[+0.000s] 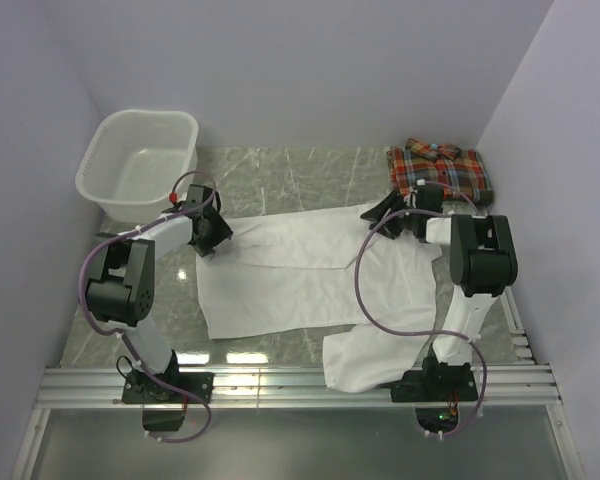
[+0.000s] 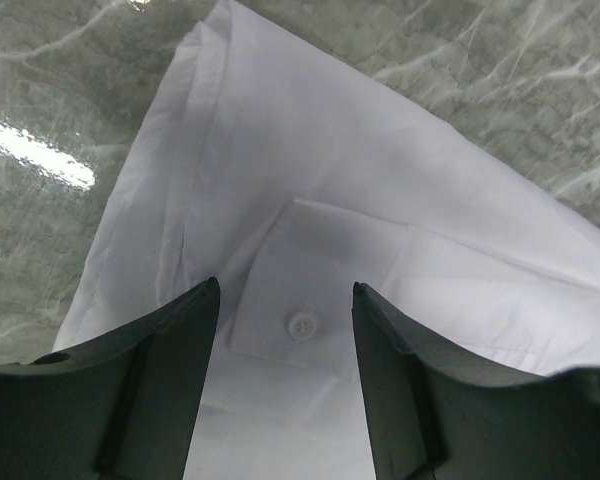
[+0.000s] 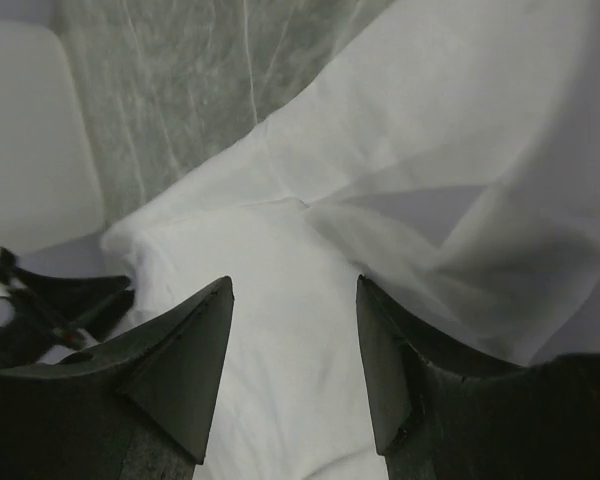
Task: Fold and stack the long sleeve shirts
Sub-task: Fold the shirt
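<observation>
The white long sleeve shirt [image 1: 310, 270] lies spread flat mid-table, one sleeve trailing toward the near edge [image 1: 365, 360]. The plaid shirt [image 1: 438, 168] sits folded at the back right. My left gripper [image 1: 208, 232] hovers at the white shirt's back left corner. In the left wrist view the left gripper [image 2: 285, 290] is open over a buttoned cuff [image 2: 301, 325]. My right gripper [image 1: 385, 215] is at the shirt's back right edge. In the right wrist view the right gripper [image 3: 293, 285] is open above a fold of white cloth [image 3: 280, 330]. Neither holds anything.
A white plastic laundry basket [image 1: 140, 165] stands at the back left, also showing in the right wrist view as the basket [image 3: 30, 140]. Grey marble tabletop [image 1: 310, 175] runs between basket and plaid shirt. Walls close in on the left, back and right. A metal rail [image 1: 300, 385] lines the near edge.
</observation>
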Motion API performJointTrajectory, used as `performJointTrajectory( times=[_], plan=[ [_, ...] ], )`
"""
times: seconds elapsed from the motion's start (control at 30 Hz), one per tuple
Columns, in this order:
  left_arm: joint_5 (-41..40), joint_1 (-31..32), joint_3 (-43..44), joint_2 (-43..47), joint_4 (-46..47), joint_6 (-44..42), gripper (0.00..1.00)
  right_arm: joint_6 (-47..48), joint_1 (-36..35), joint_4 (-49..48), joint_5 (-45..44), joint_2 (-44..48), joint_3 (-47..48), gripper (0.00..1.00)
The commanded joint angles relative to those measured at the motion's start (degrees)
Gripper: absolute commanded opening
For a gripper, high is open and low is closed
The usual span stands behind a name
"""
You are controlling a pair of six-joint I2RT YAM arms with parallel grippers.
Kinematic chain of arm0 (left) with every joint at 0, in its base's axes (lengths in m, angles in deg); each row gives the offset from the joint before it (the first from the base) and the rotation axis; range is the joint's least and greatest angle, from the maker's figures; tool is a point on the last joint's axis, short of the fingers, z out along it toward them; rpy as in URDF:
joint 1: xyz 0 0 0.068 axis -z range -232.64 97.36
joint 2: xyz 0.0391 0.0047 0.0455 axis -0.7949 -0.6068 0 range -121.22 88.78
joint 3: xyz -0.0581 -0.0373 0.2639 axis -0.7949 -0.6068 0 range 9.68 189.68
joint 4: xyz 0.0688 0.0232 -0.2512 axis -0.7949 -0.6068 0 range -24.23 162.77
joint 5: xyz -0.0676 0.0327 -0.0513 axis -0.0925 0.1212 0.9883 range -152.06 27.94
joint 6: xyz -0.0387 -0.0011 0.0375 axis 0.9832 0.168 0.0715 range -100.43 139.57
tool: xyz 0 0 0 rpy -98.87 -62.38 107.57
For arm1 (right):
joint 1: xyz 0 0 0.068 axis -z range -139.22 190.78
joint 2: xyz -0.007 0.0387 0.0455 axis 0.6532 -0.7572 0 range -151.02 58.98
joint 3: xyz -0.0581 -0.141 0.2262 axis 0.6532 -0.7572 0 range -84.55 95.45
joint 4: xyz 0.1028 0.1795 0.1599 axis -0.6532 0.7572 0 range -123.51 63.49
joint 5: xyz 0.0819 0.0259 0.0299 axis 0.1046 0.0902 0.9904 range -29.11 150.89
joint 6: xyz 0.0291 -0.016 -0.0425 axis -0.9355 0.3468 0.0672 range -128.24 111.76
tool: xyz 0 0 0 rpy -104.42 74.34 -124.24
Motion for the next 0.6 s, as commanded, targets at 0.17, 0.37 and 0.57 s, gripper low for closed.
performJointTrajectory(
  times=[0.17, 0.37, 0.57],
  plan=[
    [-1.0, -2.0, -1.0, -3.3, -1.8, 1.2, 0.63, -2.0, 10.6, -1.4, -0.7, -3.1, 5.4, 0.61],
    [-1.8, -2.4, -0.8, -4.0, -3.2, 1.3, 0.62, -1.7, 12.1, 2.8, -2.7, -3.5, 9.0, 0.61],
    [-3.7, -4.6, 1.9, -5.6, -6.6, 0.8, 0.63, 1.0, 11.9, 8.4, -6.9, 1.2, 5.4, 0.61]
  ],
)
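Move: The shirt's far right corner lies about 7 cm right of the right gripper, 6 cm ahead and 2 cm lower. Beyond it, the folded plaid shirt is centred some 17 cm right and 13 cm ahead of the gripper; the shirt's right edge bulges out about 16 cm right and 7 cm back. The left gripper stands over the buttoned cuff, 1 cm below it, with the far left corner about 8 cm ahead and 2 cm left. Sweep the right gripper about 11 cm to the right and some 4 cm forward, low along the shirt's far edge towards its corner by the plaid shirt, fingers staying open and the wrist turning about 15 degrees clockwise. Keep the left gripper's open fingertips pressed on the cloth around the buttoned cuff and ease them 1 to 2 cm forward and left, dragging the cloth along. ##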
